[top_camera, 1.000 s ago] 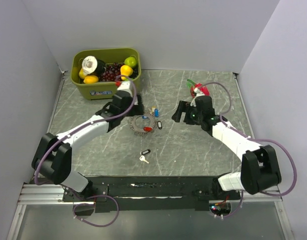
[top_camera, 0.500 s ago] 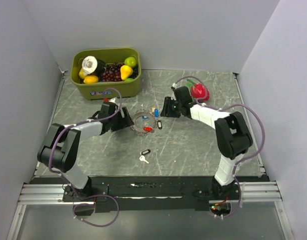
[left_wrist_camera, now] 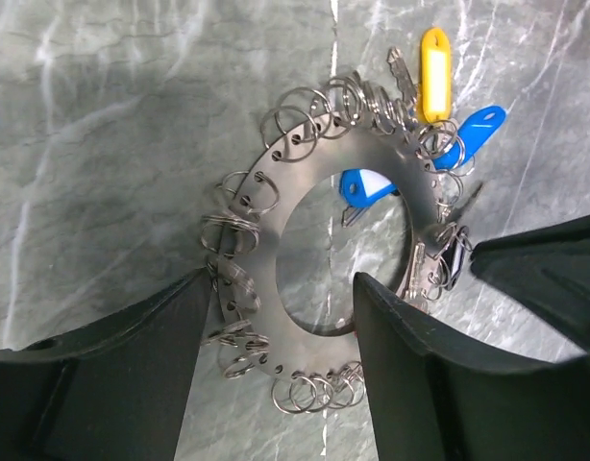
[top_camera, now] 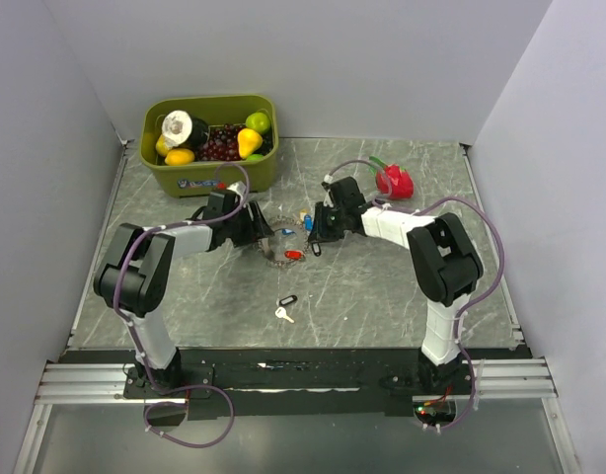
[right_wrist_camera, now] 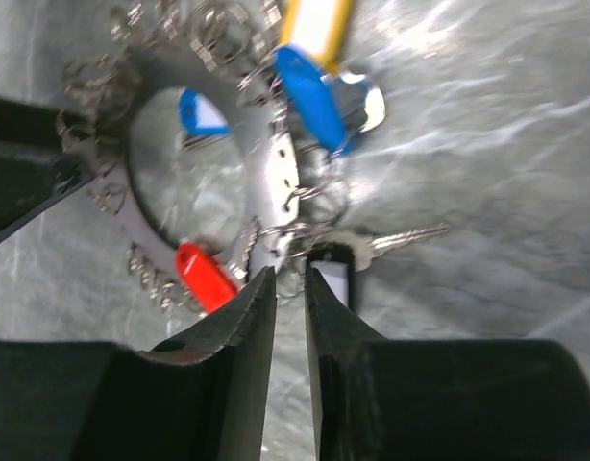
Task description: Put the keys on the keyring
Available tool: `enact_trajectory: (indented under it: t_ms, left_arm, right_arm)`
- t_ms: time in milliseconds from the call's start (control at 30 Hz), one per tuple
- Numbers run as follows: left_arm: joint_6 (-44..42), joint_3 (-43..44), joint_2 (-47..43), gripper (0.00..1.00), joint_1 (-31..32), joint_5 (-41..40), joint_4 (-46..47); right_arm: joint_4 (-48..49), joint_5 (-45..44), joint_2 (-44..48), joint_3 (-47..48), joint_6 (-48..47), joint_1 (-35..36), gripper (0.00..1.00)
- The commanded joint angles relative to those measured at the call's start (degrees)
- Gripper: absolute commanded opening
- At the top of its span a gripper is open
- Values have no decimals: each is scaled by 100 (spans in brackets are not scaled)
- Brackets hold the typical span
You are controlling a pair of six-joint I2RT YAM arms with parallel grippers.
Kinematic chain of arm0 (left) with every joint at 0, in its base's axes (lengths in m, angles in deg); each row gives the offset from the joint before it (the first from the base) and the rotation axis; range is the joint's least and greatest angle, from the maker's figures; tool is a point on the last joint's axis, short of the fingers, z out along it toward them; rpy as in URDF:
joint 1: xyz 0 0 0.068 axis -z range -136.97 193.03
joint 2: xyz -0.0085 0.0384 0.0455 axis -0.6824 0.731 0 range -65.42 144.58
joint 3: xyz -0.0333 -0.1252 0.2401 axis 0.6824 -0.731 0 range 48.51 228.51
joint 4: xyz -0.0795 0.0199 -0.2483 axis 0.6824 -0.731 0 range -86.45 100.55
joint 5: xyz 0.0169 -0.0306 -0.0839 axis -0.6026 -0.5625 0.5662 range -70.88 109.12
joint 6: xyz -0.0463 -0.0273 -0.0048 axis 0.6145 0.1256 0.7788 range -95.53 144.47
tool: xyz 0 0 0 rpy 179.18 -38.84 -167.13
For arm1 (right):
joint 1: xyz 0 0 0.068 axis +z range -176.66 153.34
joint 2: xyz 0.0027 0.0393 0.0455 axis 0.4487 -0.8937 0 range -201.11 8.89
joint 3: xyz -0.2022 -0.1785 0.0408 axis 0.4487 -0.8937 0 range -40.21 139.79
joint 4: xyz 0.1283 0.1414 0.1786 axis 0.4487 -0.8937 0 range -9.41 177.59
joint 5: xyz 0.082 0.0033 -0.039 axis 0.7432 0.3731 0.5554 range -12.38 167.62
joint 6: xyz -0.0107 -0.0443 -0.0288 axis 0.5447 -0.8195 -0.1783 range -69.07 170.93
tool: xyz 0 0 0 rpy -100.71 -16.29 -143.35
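Note:
The keyring [top_camera: 280, 261] is a flat metal disc rimmed with small split rings, lying mid-table. Yellow [left_wrist_camera: 435, 60], blue [left_wrist_camera: 478, 130] and red [right_wrist_camera: 204, 277] keys hang on it, and a black-headed key [right_wrist_camera: 331, 279] too. My left gripper [top_camera: 256, 232] stands open and straddles the disc's near band [left_wrist_camera: 283, 280]. One finger is outside the rim and one is over the hole. My right gripper [top_camera: 315, 232] is at the opposite rim, nearly closed [right_wrist_camera: 290, 274], with thin ring wire at its tips and a slim gap left. Loose black [top_camera: 287, 299] and pale [top_camera: 283, 314] keys lie nearer the bases.
A green bin [top_camera: 214, 178] of toy fruit stands at the back left, just behind my left arm. A red toy fruit [top_camera: 394, 181] lies behind the right arm. Grey walls close off both sides and the back of the table.
Both arms swung inward and lowered onto the keyring from either side. The left jaws narrowed somewhat; the right jaws closed from wide to a slim gap.

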Motion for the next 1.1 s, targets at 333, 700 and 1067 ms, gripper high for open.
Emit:
enact_trajectory:
  t_ms: [333, 700, 1067]
  left_arm:
    - [-603, 401, -89, 70, 545, -535, -881]
    - [-823, 358, -624, 77, 545, -1202, -1172]
    - [-437, -1269, -2471, 96, 370, -1467, 490]
  right_arm:
    - [-105, 989, 605, -855, -3, 301, 22]
    - [-589, -4, 1467, -618, -275, 266, 29]
    - [-449, -208, 2337, -1003, -540, 12, 91]
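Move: The black tag with its key sits practically under the right fingertips, about 1 cm back of them and 2 cm below. From the right hand, the blue tag at the disc's edge lies some 4 cm ahead and 2 cm left, the red tag about 3 cm back and 5 cm left, and the keyring disc's middle some 7 cm left. The black tag is about 10 cm right and 1 cm back of the left hand. Back towards its base the right hand draws about 7 cm from the black tag's place at the disc's right edge, sinking slightly with fingers nearly shut, then rises some 8 cm and opens wide. The left hand, straddling the disc's left rim, shifts a little right and back, swings left again, opens fully and lifts clear. ##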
